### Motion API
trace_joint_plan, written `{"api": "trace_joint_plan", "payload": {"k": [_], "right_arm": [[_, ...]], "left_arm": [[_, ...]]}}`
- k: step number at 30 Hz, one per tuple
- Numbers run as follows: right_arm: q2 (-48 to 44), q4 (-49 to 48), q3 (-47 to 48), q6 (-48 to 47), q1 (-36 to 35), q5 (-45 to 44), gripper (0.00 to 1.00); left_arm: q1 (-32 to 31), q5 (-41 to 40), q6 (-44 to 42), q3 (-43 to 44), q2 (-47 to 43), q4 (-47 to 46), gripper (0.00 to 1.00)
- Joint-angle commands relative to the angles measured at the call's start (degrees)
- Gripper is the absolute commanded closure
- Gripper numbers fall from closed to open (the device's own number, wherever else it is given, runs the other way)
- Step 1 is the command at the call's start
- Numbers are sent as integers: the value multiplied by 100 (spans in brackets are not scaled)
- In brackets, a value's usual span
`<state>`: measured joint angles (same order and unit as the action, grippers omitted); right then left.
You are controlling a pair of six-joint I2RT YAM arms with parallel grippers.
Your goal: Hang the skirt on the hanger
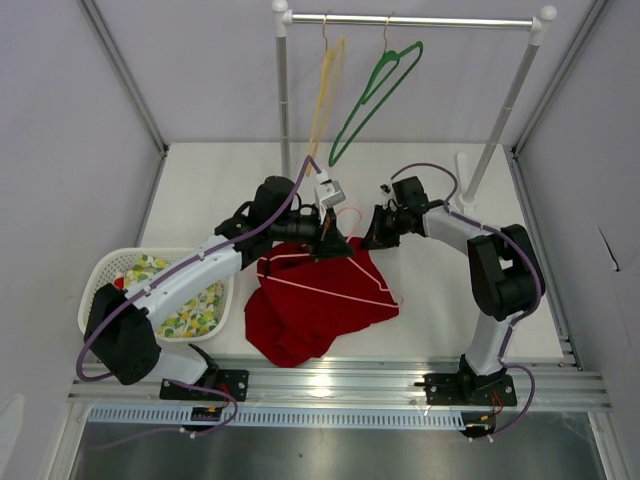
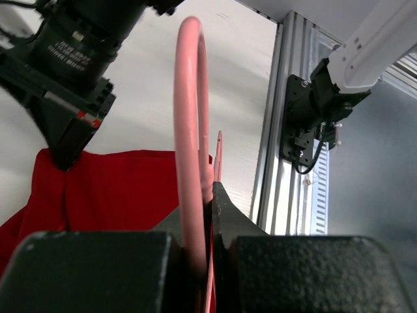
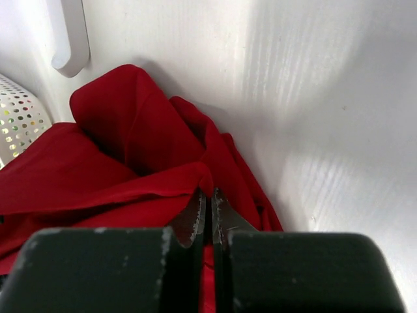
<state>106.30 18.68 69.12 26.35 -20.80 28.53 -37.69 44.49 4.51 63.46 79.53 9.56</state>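
The deep-red skirt lies crumpled on the table between the two arms. The pale pink hanger rests across its top, thin wires showing against the red. My left gripper is shut on the hanger near its hook. In the left wrist view the pink hook loop rises out of the closed gripper, with the skirt behind it. My right gripper is at the skirt's upper right edge. In the right wrist view that gripper is shut on a fold of the skirt.
A clothes rail at the back carries a yellow hanger and a green hanger. At the left stands a white basket holding floral cloth; its perforated wall shows beside the skirt.
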Motion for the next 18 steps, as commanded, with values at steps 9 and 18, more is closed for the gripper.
{"api": "trace_joint_plan", "payload": {"k": [9,18], "right_arm": [[-1735,1392,1638,-595,699,-1165,100],[-2490,1534,1219,-412,744,-1631,100]], "left_arm": [[350,-880,480,1097,-561,-490,100],[780,-1715,1306,634,-1193,-1685,100]]}}
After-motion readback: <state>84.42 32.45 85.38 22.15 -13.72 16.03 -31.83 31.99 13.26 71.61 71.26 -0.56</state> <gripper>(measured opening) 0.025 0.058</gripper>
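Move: The left hand holds the pink hanger near its neck; the skirt's pinched corner lies about 11 cm ahead of this hand, 6 cm right and 17 cm below. Above are the hanging green hanger's lower end, some 12 cm ahead, 3 cm left, and the yellow one's, 12 cm ahead, 8 cm left. From the right hand, already pinching that corner, the pink hanger's right end is roughly 17 cm back, 6 cm right and a little higher. The right hand keeps its shut pinch on the skirt's corner and hoists it fast, about 22 cm up, drifting some 8 cm right and a few forward, its fingers tilting forward by nearly 30 degrees as the corner comes towards the pink hanger's right end. The left hand, still gripping the hanger, rises too, with a smaller share forward and left, swinging counter-clockwise and levelling its fingers, so the two hands spread apart with skirt and hanger between them. ##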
